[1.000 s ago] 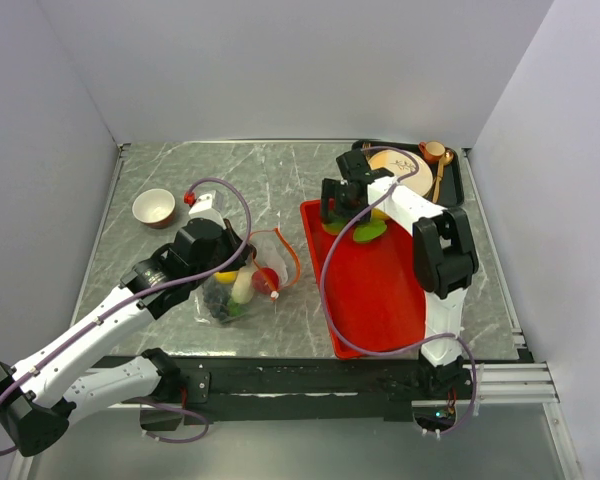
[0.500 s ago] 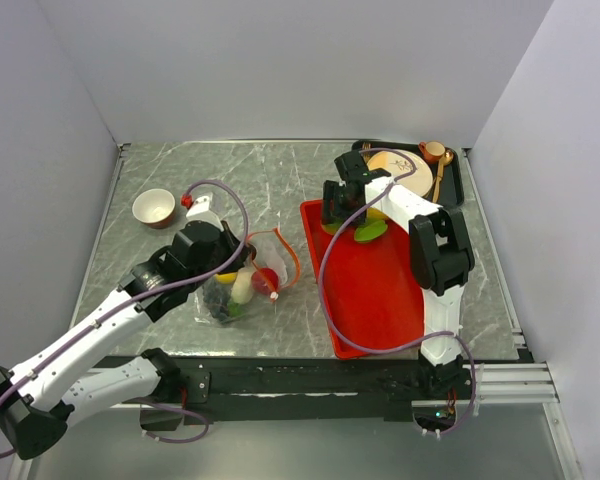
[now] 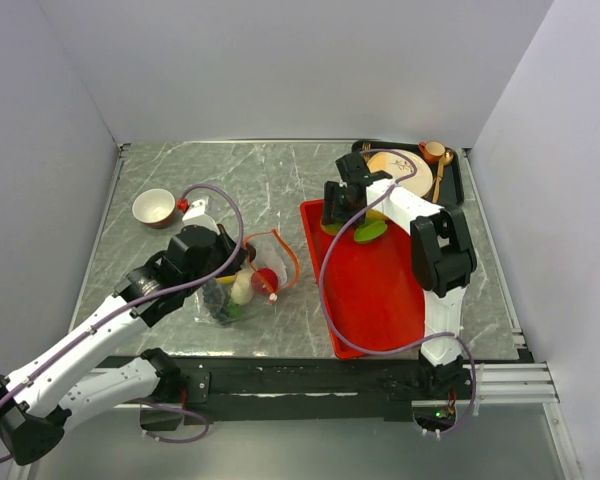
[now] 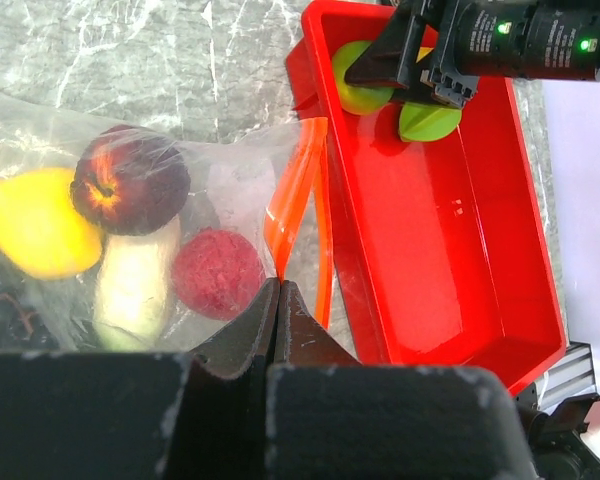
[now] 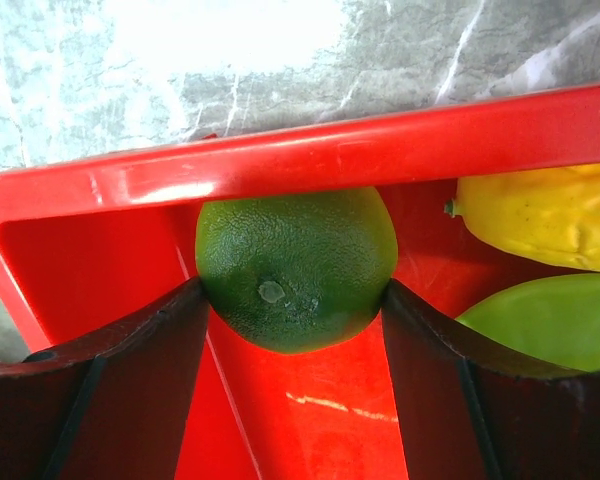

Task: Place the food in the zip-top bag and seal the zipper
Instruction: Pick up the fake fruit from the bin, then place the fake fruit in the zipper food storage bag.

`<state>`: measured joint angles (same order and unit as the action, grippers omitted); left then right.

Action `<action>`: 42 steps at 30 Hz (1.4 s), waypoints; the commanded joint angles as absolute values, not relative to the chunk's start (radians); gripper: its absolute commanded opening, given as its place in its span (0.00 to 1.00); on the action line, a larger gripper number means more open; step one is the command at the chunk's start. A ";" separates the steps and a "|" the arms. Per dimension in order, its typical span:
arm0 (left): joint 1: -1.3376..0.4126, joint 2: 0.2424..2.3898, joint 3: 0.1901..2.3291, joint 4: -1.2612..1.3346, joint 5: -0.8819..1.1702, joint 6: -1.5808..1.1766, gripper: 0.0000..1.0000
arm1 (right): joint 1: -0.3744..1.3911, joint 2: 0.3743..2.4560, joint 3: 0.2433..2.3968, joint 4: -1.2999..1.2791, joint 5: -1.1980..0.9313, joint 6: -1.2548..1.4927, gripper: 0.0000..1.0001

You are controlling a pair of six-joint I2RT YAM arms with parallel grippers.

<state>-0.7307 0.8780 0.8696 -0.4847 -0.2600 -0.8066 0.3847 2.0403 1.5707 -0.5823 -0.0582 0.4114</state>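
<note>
The clear zip-top bag (image 3: pixel 242 290) lies on the marble table left of the red tray (image 3: pixel 380 290). Through its plastic I see food: a peach (image 4: pixel 130 178), a yellow pear (image 4: pixel 30 225), a white piece (image 4: pixel 135 285) and a red berry (image 4: pixel 217 272). My left gripper (image 4: pixel 277 287) is shut on the bag's edge, where the orange zipper (image 4: pixel 298 190) runs up from the jaws. In the tray's far corner my right gripper (image 5: pixel 295 290) has both fingers pressed against a green lime (image 5: pixel 295 265). A yellow lemon (image 5: pixel 540 215) and a green pod (image 5: pixel 550 320) lie beside it.
A small bowl (image 3: pixel 154 207) stands at the far left of the table. A black tray (image 3: pixel 458 190) at the far right carries a cream plate (image 3: pixel 395 165), a cup (image 3: pixel 432 151) and a gold spoon. Grey walls close in on three sides.
The right jaws have closed in from wide apart until they touch the lime. The left arm has drawn slightly left and nearer, still pinching the bag's edge.
</note>
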 commanded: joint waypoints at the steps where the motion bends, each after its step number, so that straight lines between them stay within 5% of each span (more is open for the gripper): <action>1: -0.733 0.865 0.870 -0.476 -0.275 -0.811 0.01 | 0.391 1.953 1.513 -0.529 -0.074 0.400 0.42; 25: -0.735 0.943 0.905 -0.443 -0.247 -0.793 0.01 | 0.468 1.510 1.238 -0.477 -0.260 0.455 0.41; 42: -0.735 0.951 0.905 -0.439 -0.242 -0.795 0.01 | 0.735 1.494 1.259 -0.425 -0.296 0.535 0.41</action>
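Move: The lime is already between the right fingers, down in the far left corner of the red bin. The open bag mouth lies about 17 cm back, 13 cm to the left and 8 cm higher. The star fruit sits some 8 cm right and 2 cm back, the yellow fruit about 10 cm right and 3 cm farther out, both near hand height. From the left hand, still pinching the bag's lip, the mouth's middle is roughly 5 cm right, 2 cm ahead and 6 cm below. Drawing back first and then climbing, the right hand lifts the lime off the bin floor, then swings left and farther back over the bin's left rim to the bag mouth, about 17 cm back, 12 cm left and 12 cm up in all. The wrist turns some 20 degrees counter-clockwise and tips its left side up; the fingers keep their hold. The left hand, still gripping the lip, sinks about 2 cm. ##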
